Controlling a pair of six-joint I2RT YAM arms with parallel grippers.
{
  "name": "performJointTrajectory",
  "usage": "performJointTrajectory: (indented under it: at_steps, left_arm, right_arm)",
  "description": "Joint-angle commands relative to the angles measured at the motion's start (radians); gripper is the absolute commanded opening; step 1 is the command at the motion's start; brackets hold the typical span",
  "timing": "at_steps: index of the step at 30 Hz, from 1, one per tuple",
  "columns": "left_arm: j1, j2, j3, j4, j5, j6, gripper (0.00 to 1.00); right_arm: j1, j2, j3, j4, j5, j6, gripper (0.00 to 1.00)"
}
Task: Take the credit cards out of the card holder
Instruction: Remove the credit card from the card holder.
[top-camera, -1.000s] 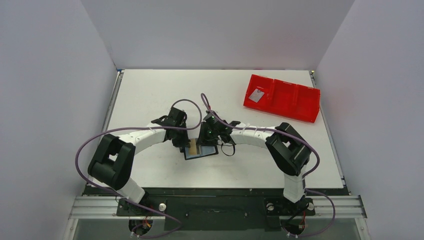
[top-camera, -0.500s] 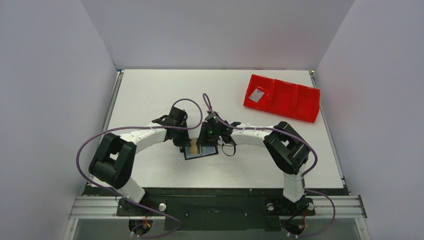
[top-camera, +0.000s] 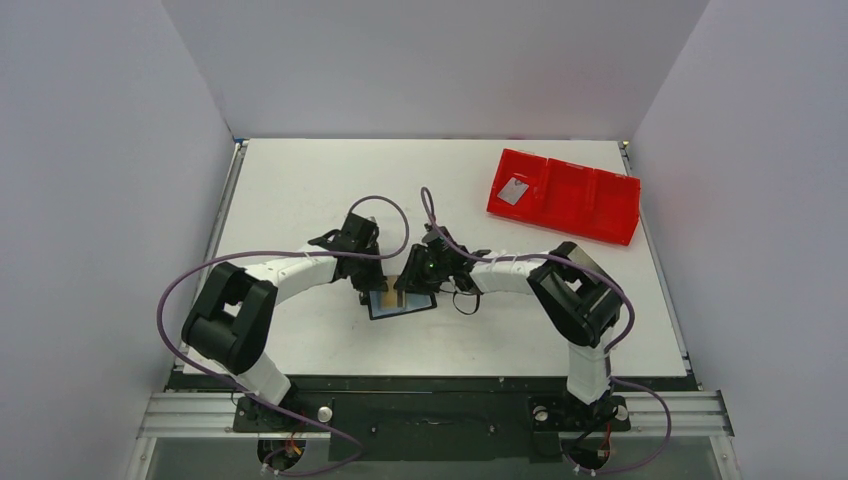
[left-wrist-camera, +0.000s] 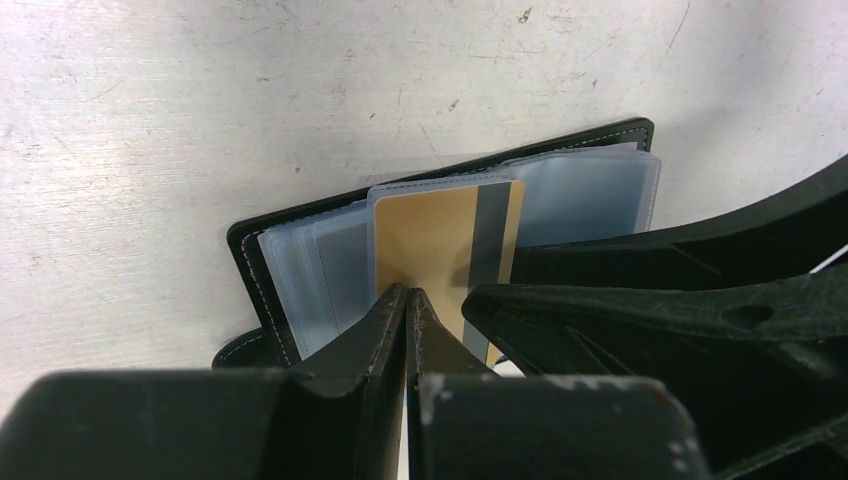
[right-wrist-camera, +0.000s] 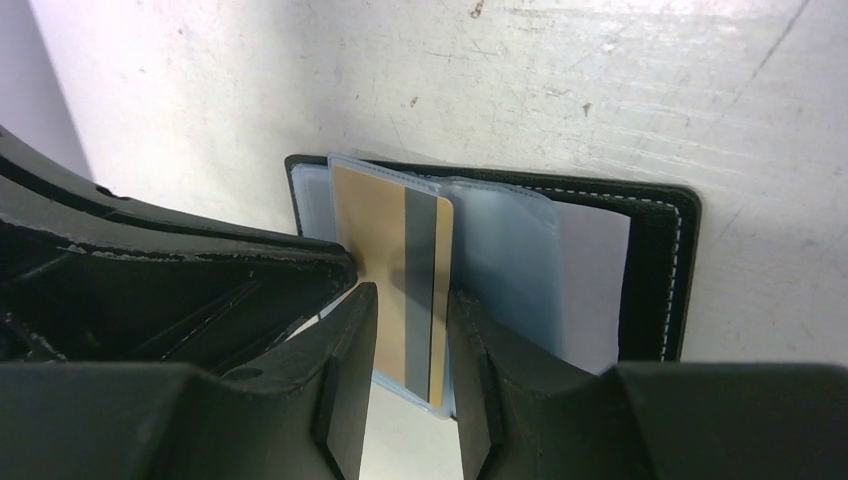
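Note:
The card holder (top-camera: 412, 305) lies open on the white table between my two grippers, its black stitched edge (left-wrist-camera: 250, 262) and clear bluish sleeves (right-wrist-camera: 510, 260) showing. A gold credit card with a dark stripe (left-wrist-camera: 440, 235) (right-wrist-camera: 395, 255) sits in the top sleeve. My left gripper (left-wrist-camera: 405, 293) (top-camera: 368, 290) is shut, its tips resting on that sleeve at the card's near end. From the opposite side my right gripper (right-wrist-camera: 410, 310) (top-camera: 414, 286) stands open, one finger on each side of the card's striped end. A silver-grey credit card (top-camera: 513, 191) lies in the red tray.
The red three-compartment tray (top-camera: 572, 200) stands at the back right of the table. Purple cables loop over both arms. In each wrist view the other gripper's black fingers (left-wrist-camera: 650, 300) (right-wrist-camera: 180, 280) crowd close beside the holder.
Both wrists have shifted slightly to the right over the holder. The right jaws have opened a touch. The holder has stayed in place.

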Motion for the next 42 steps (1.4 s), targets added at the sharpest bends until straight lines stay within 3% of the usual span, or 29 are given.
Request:
performJointTrajectory:
  at_steps: [1,7,19,27,42]
  left_arm:
    - [-0.01,0.039,-0.006,-0.017,-0.022,-0.008,0.0]
    - [-0.009,0.047,-0.024,-0.02,-0.032,-0.017,0.0]
    - [-0.009,0.049,-0.029,-0.018,-0.031,-0.02,0.0]
    - [-0.009,0.039,-0.033,-0.019,-0.029,-0.022,0.0]
    - [0.024,-0.055,-0.062,-0.063,-0.075,-0.011,0.0]
  right_arm:
    - [-0.028,-0.014,-0.082,0.168,-0.039,0.061,0.3]
    - [-0.053,-0.01,-0.167,0.355,-0.093,0.16,0.28]
    - [-0.078,0.026,-0.265,0.598,-0.112,0.298,0.13]
    - [-0.079,0.042,-0.28,0.637,-0.105,0.323,0.0]
    - [-0.082,0.02,-0.289,0.556,-0.051,0.276,0.0]
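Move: The gold card in its clear sleeve has its middle about 2 cm to the right hand's left, level fore and aft and some 1 cm lower; the right fingers already straddle its right edge. The open card holder's middle lies directly under the right hand, 1 cm nearer the robot and 2 cm down, and its closure strap is about 8 cm left and 2 cm back. From the left hand the card's middle is 2 cm right and 1 cm below. Shifting about 1 cm to the right and slightly down, the right hand rolls its left side up by some 15 degrees and turns about 10 degrees clockwise, while its fingers close from partly open to nearly shut on the gold card's right edge. The left hand keeps its shut fingertips at the card's left side, then eases nearly 1 cm left at the end. ##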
